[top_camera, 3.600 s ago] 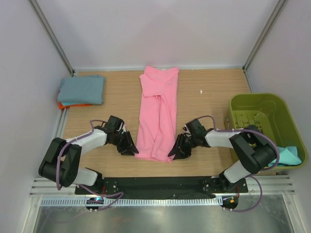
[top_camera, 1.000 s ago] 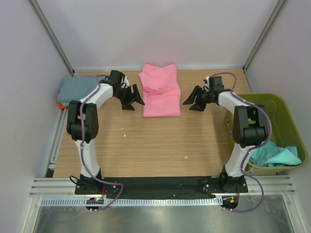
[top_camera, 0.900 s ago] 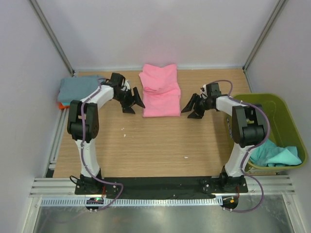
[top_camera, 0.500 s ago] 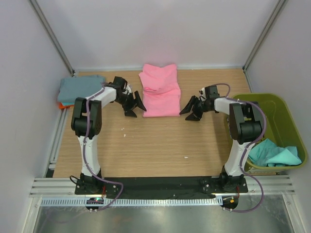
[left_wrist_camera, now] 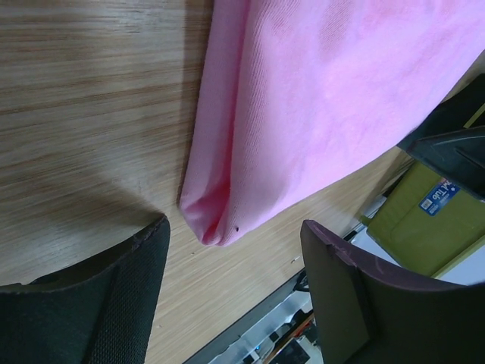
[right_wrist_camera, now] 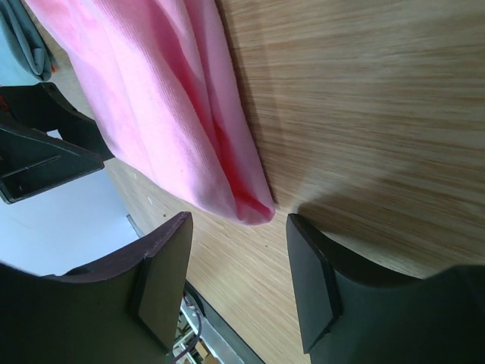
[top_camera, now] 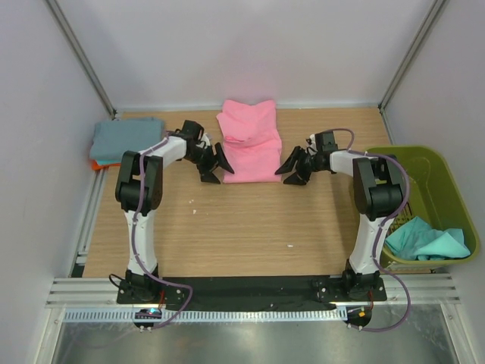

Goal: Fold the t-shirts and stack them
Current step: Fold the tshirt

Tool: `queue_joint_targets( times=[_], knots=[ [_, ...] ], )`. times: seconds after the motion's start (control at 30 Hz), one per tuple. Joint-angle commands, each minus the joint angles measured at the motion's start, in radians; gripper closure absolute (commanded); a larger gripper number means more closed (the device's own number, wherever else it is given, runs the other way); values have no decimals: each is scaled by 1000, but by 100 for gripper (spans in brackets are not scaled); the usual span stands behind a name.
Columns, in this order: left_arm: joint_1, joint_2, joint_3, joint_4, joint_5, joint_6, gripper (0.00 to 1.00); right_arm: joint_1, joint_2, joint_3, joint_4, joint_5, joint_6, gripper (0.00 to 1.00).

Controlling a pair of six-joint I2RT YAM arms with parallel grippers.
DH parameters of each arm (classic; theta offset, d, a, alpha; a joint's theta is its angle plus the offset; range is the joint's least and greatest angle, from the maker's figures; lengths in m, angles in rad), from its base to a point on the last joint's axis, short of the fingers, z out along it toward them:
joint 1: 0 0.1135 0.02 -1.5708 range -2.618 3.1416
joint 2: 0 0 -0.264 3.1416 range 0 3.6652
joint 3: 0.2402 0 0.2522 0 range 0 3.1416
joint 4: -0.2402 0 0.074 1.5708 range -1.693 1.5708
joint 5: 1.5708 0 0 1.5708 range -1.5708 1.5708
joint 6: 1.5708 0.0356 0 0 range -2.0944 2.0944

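Note:
A bright pink t-shirt (top_camera: 249, 144) lies folded into a thick rectangle at the back middle of the table. My left gripper (top_camera: 218, 172) is at its near left corner, open. In the left wrist view that folded corner (left_wrist_camera: 211, 226) sits just ahead of the gap of the left gripper (left_wrist_camera: 236, 236), untouched. My right gripper (top_camera: 291, 173) is open at the near right corner. In the right wrist view the pink corner (right_wrist_camera: 254, 206) lies just ahead of the right gripper (right_wrist_camera: 239, 227). A grey-blue shirt (top_camera: 127, 139) lies folded on an orange one (top_camera: 96, 164) at the back left.
An olive-green basket (top_camera: 402, 171) stands at the right edge with a crumpled teal shirt (top_camera: 424, 239) in it. Side walls close in the table on the left, right and back. Bare wood stretches from the pink shirt to the arm bases.
Both grippers have slid inward and slightly nearer, from beside the pink shirt to its two near corners. They stay open. The shirt has not moved in the last second.

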Motion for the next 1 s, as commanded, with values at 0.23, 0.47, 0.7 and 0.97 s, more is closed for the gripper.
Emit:
queue_joint_targets(
  times=[0.23, 0.47, 0.7, 0.97],
  knots=[
    [-6, 33, 21, 20, -6, -11, 32, 25, 47, 13, -1, 37, 5, 43],
    [-6, 48, 15, 33, -9, -24, 41, 30, 74, 16, 22, 46, 20, 48],
    [-11, 68, 14, 55, 3, -37, 55, 37, 90, 26, 40, 42, 23, 58],
    [-13, 45, -14, 76, 11, -57, 100, 39, 71, 25, 43, 43, 9, 99]
  ],
)
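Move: Just under the left fingers, about 1 cm to their right and 2 cm down, lies the pink t-shirt's near left corner; the near right corner sits about 1 cm left of the right hand and 2 cm below it. The two corners are roughly 16 cm apart. The shirt's far end is some 19 cm ahead of both hands, 7 cm right of the left one and 10 cm left of the right one. A folded blue cloth lies about 28 cm left and 11 cm ahead of the left hand. Sinking slowly, then faster at the end, both hands drop about 2 cm onto the near corners while their wide-open fingers shut almost fully, pinching cloth between the tips. The right hand also eases 1.5 cm left, the left hand barely 1 cm right, so they draw slightly together; both wrists keep their inward slant. ##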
